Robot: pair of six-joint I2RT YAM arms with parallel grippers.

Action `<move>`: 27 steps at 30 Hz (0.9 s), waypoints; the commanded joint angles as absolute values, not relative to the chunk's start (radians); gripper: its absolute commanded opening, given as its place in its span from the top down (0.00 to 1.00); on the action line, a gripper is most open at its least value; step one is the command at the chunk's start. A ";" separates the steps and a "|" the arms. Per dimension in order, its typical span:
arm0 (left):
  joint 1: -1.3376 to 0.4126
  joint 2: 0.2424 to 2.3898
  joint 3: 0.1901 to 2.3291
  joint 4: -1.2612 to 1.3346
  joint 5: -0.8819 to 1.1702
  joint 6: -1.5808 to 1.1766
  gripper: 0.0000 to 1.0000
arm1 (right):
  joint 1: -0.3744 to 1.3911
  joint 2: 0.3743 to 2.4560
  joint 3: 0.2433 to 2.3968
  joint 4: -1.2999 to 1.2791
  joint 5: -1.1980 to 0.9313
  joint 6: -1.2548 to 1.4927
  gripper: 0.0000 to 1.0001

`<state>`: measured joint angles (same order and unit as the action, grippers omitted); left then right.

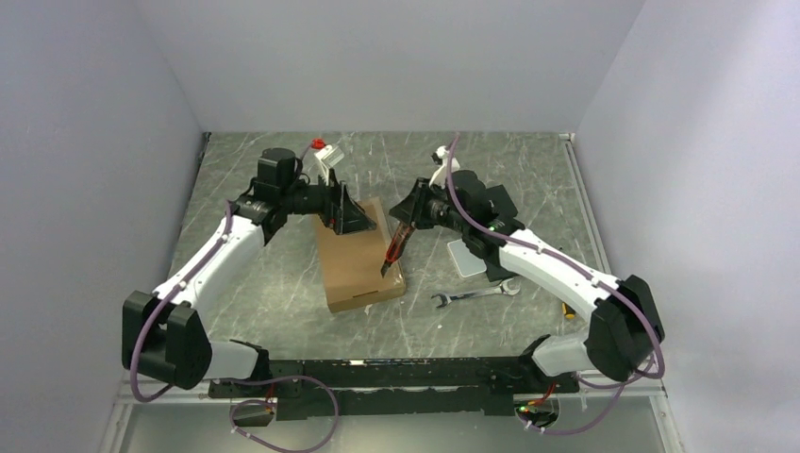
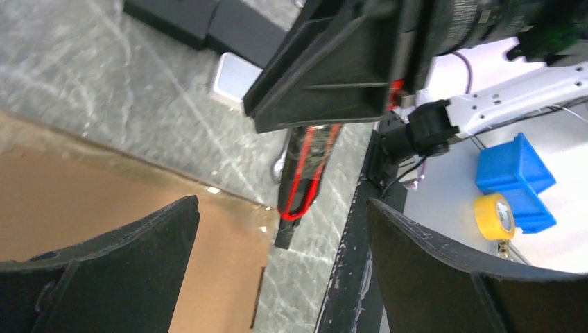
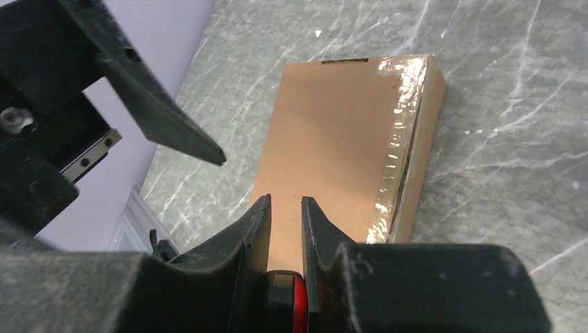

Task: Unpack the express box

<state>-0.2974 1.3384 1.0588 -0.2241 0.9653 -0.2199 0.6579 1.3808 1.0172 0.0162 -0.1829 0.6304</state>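
Note:
The express box, a flat brown carton, lies closed in the middle of the table, with clear tape along one long edge. My left gripper hovers over its far end, jaws wide apart and empty; the wrist view shows the box below the left gripper. My right gripper is shut on a black and red cutter that points down at the box's right edge. The cutter also shows in the left wrist view. In the right wrist view the right gripper clamps the cutter above the box.
A wrench lies right of the box, with a white flat pad behind it. A red cable plug sits on my left arm's wrist camera. Black flat boxes lie on the table. Off the table are a blue bin and yellow tape.

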 commanded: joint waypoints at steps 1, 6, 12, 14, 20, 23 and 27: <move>-0.371 1.224 1.030 -0.103 1.046 -0.252 0.04 | 0.650 1.273 0.981 0.142 -0.153 0.704 1.00; -0.429 1.276 1.059 -0.160 1.071 -0.208 0.19 | 0.652 1.228 1.004 0.152 -0.194 0.733 1.00; -0.432 1.313 1.062 -0.122 1.196 -0.239 0.29 | 0.652 1.163 0.982 0.143 -0.192 0.737 1.00; -0.435 1.317 1.054 -0.095 1.231 -0.259 0.23 | 0.652 1.163 0.989 0.146 -0.206 0.733 1.00; -0.442 1.379 1.030 0.104 1.345 -0.421 0.17 | 0.652 1.160 0.975 0.223 -0.283 0.748 1.00; -0.445 1.403 1.018 0.140 1.349 -0.455 0.26 | 0.652 1.157 0.965 0.255 -0.292 0.764 1.00; -0.446 1.431 1.001 0.257 1.376 -0.547 0.48 | 0.652 1.152 0.933 0.344 -0.304 0.794 1.00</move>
<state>-0.4400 1.4151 1.0176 0.0811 1.3006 -0.4309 0.6552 1.1782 0.9504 0.1928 -0.2741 0.7551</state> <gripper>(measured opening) 0.623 0.238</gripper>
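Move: The red knife hangs from the right gripper, its middle about 8 cm to the left hand's right, 6 cm back and 6 cm below. For the right hand, the open left gripper is roughly 8 cm to its left, 3 cm back and nearly level. Under the left hand, the box lies some 22 cm below and 1 cm left; from the right hand it is 9 cm left, 3 cm back and 20 cm below. The white device lies about 16 cm right of the right hand, 1 cm back and 22 cm below. Back by about 7 cm and rightward by 5, the left hand comes in on the knife, turning clockwise some 25 degrees; its wide-open fingers narrow to under two thirds around the lower handle, contact not visible. Meanwhile the right hand, still gripping the knife's upper end, lifts it about 9 cm and slightly back, tilting its fingers upward. ##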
